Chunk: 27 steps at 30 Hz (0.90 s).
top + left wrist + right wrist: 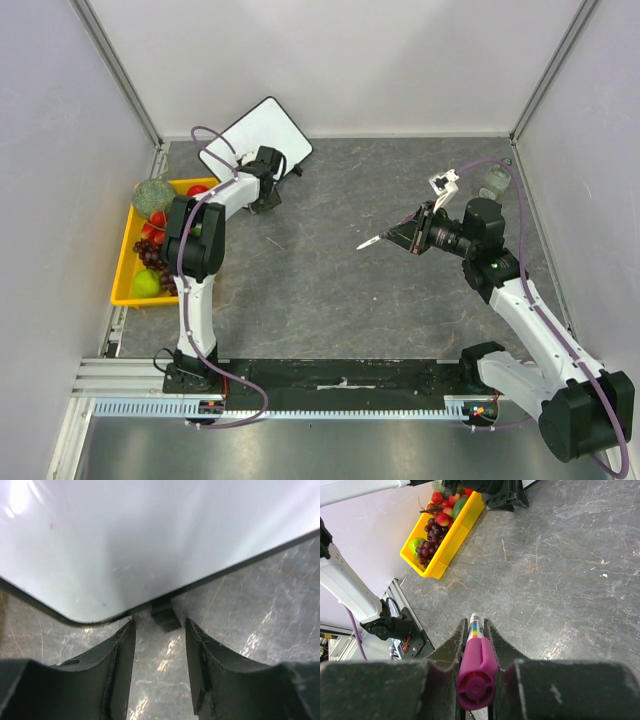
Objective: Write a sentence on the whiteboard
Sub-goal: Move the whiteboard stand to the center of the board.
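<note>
The whiteboard point(262, 135) lies at the back left, tilted like a diamond; its rounded corner and thin black frame fill the left wrist view point(150, 540). Its visible face is blank white apart from a tiny pink speck, and no sentence is on it yet. My left gripper point(268, 172) point(160, 627) sits at the board's near edge, jaws apart with nothing between them, and one small black foot point(165, 614) lies just ahead of the tips. My right gripper point(412, 236) point(475, 624) hangs over mid-table, shut on a marker point(477, 665) with a magenta cap end and a white barrel pointing left.
A yellow tray point(125, 270) point(442, 550) of grapes, apples and other fruit stands against the left wall beside the left arm. A small clear container point(493, 182) sits at the back right. Grey walls close in three sides.
</note>
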Tool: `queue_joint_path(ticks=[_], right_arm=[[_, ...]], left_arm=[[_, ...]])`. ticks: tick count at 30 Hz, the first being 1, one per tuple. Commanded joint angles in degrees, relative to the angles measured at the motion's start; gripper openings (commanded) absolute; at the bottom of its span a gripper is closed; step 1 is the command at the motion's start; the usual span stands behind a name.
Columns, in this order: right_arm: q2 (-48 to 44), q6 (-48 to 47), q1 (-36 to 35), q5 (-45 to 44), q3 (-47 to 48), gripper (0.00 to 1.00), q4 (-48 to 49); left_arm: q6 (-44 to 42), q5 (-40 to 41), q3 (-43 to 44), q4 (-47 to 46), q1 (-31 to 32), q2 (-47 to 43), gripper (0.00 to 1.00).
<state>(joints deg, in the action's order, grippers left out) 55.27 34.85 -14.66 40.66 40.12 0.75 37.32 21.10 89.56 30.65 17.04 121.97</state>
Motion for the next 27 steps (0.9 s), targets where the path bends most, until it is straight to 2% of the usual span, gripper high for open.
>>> queue_joint_path(ticks=[1,5,7,10,15,21,27], right_arm=[[-0.3,-1.2,0.6,1.0,0.0,0.0,0.7],[-0.1,-1.3,0.8,1.3,-0.1,0.0,0.7],[0.2,-1.4,0.9,1.5,-0.1,0.0,0.7],[1.0,-1.6,1.1,1.7,0.0,0.0,0.7],[1.7,-1.6,1.1,1.7,0.2,0.0,0.7],[1.7,-1.5,1.1,1.9,0.2,0.0,0.7],[0.7,-0.8,1.2,1.7,-0.1,0.0,0.7]], left_arm=[[-0.9,2.4,5.1,-1.2,-0.5,3.3,0.49],[-1.5,2.5,9.3,1.4,-1.0,6.8,0.5],[-1.8,2.2,10.1,1.9,-1.1,7.8,0.47],[-2.4,1.5,10.0,1.8,-1.4,8.5,0.23],[-2.8,0.1,7.3,1.0,-1.4,7.1,0.04],[-4.1,-0.5,-1.4,-2.4,-0.1,1.8,0.02],[-3.4,0.4,-11.9,-4.0,4.4,-5.2,0.02]])
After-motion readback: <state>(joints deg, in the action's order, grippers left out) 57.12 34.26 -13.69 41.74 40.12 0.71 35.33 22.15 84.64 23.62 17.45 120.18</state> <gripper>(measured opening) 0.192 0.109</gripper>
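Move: The near stand foot on the whiteboard's lower edge is about 3 cm ahead of the open left fingers, level sideways and at nearly their height. The whiteboard's middle is some 17 cm ahead and 2 cm left, its far stand foot 14 cm ahead and 8 cm right; the fruit bin is 23 cm left and 9 cm back. From the right hand, the near foot is roughly 25 cm ahead, 28 cm left and 22 cm below. Slide the left gripper forward about 3.5 cm, low and level, until the near stand foot sits between the fingertips, and close the fingers to pinch it. Then, keeping that pinch, draw back towards the base by about 3 cm, dragging the whiteboard by the foot without lifting the hand. ##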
